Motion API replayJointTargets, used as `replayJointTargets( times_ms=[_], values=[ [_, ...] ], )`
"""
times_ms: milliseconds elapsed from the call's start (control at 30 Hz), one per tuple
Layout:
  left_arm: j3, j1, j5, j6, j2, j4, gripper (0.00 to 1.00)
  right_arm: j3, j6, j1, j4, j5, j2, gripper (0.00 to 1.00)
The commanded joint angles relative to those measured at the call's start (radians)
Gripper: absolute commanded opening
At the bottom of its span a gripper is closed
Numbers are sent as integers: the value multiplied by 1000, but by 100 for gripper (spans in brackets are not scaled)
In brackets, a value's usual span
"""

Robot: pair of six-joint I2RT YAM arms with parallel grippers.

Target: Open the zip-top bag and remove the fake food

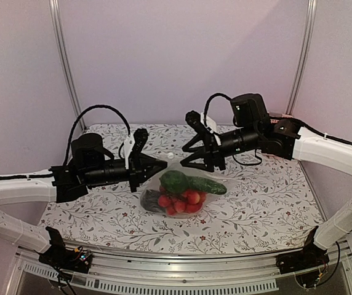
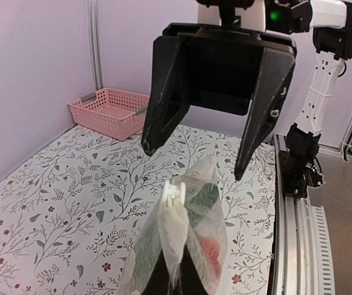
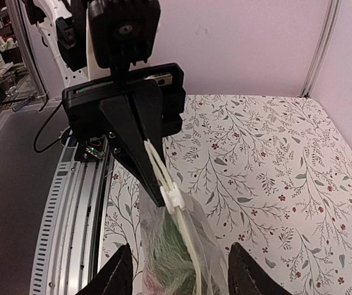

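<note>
The zip-top bag [image 1: 185, 192] hangs tilted over the middle of the table, lower end resting on the cloth. Inside it is the fake food [image 1: 182, 200]: red pieces, a round green piece and a dark green cucumber. My left gripper [image 1: 162, 165] is shut on the bag's zip strip [image 3: 157, 166], just behind the white slider [image 3: 177, 200]. In the left wrist view the strip [image 2: 175, 221] rises from between my left gripper's [image 2: 176, 279] dark fingers. My right gripper [image 1: 187, 156] stands open, its fingertips [image 3: 117, 273] either side of the bag's top and apart from it.
A pink slatted basket [image 2: 111, 110] sits at a corner of the floral tablecloth [image 1: 268, 203] by the wall. A metal rail [image 2: 299, 246] runs along the table's near edge by the arm bases. Frame posts [image 1: 65, 61] stand at the back corners.
</note>
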Motion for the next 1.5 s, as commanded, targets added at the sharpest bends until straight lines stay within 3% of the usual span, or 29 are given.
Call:
replayJointTargets(
  times_ms=[0, 533, 967, 1200, 1467],
  values=[
    [-32, -8, -11, -17, -23, 40, 0, 13, 24, 11, 83, -96, 1, 53],
    [-73, -8, -2, -36, -61, 77, 0, 123, -1, 52, 84, -135, 130, 52],
    [-104, -4, -17, -59, -88, 110, 0, 126, -3, 54, 78, -86, 157, 11],
    [-117, 29, -24, -109, -101, 144, 0, 86, -16, 54, 78, -41, 130, 2],
    [-183, 54, -84, -170, -176, 207, 0, 56, -18, 51, 68, 7, 135, 1]
  ],
)
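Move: The zip slider sits at the bag's top edge, about 4 cm to the right hand's left, level fore and aft, and 1 cm lower; from the left hand, already shut on the zip end, it is roughly 3 cm right, 2 cm ahead and 1 cm up. From the right hand, the broccoli hangs about 9 cm below, 3 cm left and 2 cm back, and the cucumber some 9 cm below, 5 cm right and 2 cm back. The right hand, half open, goes about 4.5 cm left towards the slider, arching up some 2 cm and back down on the way, then closes its fingers and pinches the slider. The left hand keeps its pinch on the zip end, easing left and, once the right fingers have nearly shut, pulling faster away from them, about 3 cm in all. ##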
